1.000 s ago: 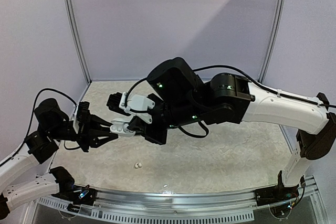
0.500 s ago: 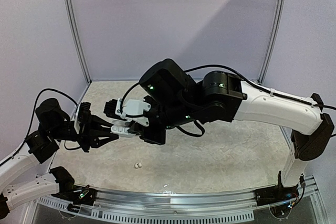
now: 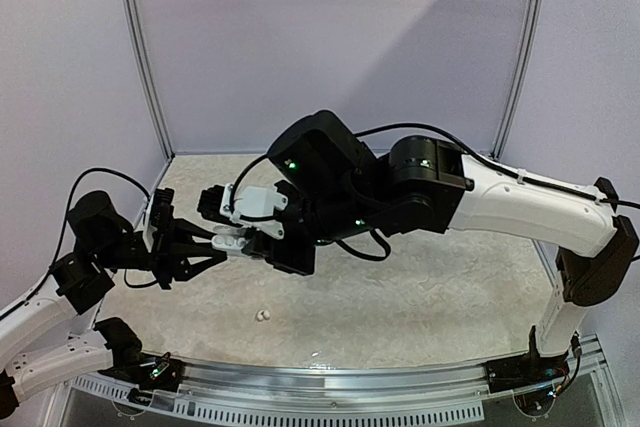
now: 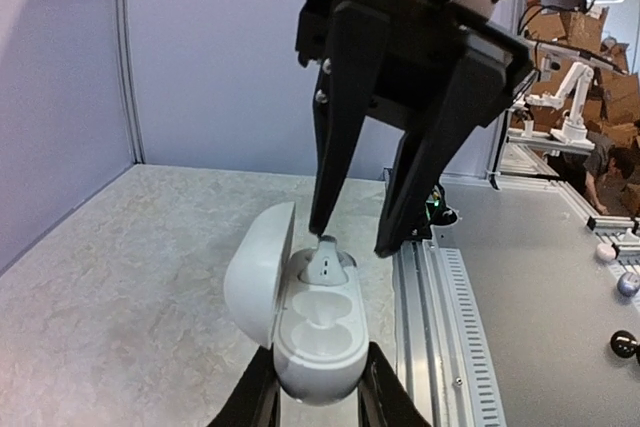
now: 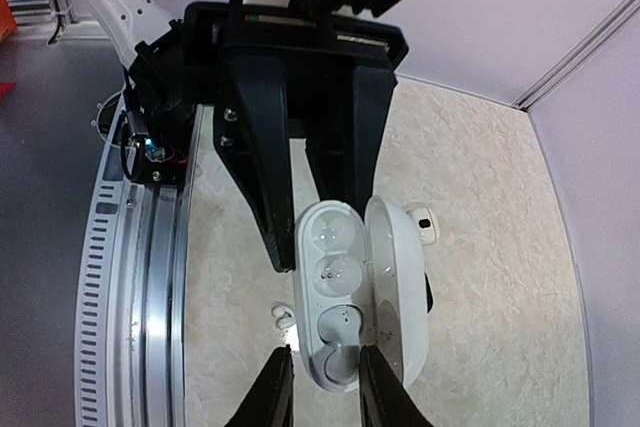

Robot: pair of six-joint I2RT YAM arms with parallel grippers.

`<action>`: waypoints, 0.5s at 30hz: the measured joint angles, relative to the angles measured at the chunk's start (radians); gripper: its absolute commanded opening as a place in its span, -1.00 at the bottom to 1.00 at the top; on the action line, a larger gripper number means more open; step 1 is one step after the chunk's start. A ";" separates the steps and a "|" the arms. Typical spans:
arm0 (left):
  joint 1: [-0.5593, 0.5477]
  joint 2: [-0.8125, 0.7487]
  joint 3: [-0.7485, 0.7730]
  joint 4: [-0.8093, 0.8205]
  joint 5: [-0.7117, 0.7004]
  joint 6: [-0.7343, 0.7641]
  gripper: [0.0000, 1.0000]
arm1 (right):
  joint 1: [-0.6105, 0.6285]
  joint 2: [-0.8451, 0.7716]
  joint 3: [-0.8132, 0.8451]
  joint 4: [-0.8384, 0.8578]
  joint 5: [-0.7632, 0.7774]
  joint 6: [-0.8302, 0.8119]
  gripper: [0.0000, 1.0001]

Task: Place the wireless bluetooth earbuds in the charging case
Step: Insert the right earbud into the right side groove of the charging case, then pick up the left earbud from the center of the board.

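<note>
My left gripper (image 4: 318,387) is shut on the white charging case (image 4: 315,337) and holds it above the table, lid (image 4: 255,272) swung open to the left. A white earbud (image 4: 327,265) sits in the case's far socket; the near socket is bare. My right gripper (image 4: 357,240) hangs over it with jaws slightly parted, one fingertip touching the earbud's top and the other apart from it. In the right wrist view the earbud (image 5: 338,342) lies in the case (image 5: 335,247) between my open fingers (image 5: 275,392). From above, both grippers meet at the case (image 3: 232,241).
A loose white earbud (image 3: 263,316) lies on the speckled mat near the front rail (image 3: 330,372); the right wrist view shows it as well (image 5: 283,315). A small white piece with a dark spot (image 5: 425,222) lies beyond the case. Grey walls close the back and sides.
My right gripper stayed over the case and its jaws parted, letting go of the earbud in the socket. The left gripper held the case still.
</note>
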 measured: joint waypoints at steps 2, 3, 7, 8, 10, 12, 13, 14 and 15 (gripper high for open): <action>0.000 0.000 -0.019 0.026 -0.014 -0.054 -1.00 | -0.001 -0.030 -0.031 0.032 0.000 0.014 -0.50; 0.000 0.002 -0.024 0.034 -0.023 -0.075 -1.00 | -0.001 -0.042 -0.040 0.042 0.000 0.018 -0.49; 0.002 0.004 -0.040 0.062 -0.074 -0.164 -1.00 | -0.009 -0.111 -0.080 0.121 -0.001 0.051 -0.33; 0.004 0.003 -0.042 0.066 -0.087 -0.178 -1.00 | -0.013 -0.127 -0.092 0.143 -0.001 0.063 -0.25; 0.015 0.003 -0.043 0.072 -0.116 -0.213 -1.00 | -0.030 -0.169 -0.137 0.208 -0.006 0.098 -0.10; 0.039 0.003 -0.044 0.077 -0.154 -0.246 -1.00 | -0.056 -0.203 -0.189 0.262 -0.009 0.149 -0.02; 0.050 0.003 -0.044 0.078 -0.171 -0.257 -1.00 | -0.074 -0.220 -0.222 0.286 -0.007 0.190 -0.01; 0.062 0.002 -0.044 0.078 -0.191 -0.268 -1.00 | -0.092 -0.228 -0.243 0.295 -0.003 0.233 -0.01; 0.076 0.001 -0.044 0.077 -0.215 -0.278 -1.00 | -0.117 -0.230 -0.263 0.301 0.005 0.287 -0.01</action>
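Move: The charging case, held in the left fingers with an earbud standing in its far groove, has its middle about 2 cm to the right hand's left and 2 cm below it, neither ahead nor back, and some 2 cm to the left hand's right, otherwise level. From the right hand, on the table roughly 30 cm below, the black case lies about 18 cm ahead and 5 cm left; a loose white earbud pair lies about 1 cm ahead and 3 cm left. Straight up first, by some 7 cm, the right hand draws off the earbud with its fingers already parted, then swings forward about 5 cm and to the right, away from the case, fingertips tilting up and fingers spreading wider. The left hand keeps its grip on the case and carries it about 5 cm forward and a little left, rolling its open top forward while the fingers swing counter-clockwise. ##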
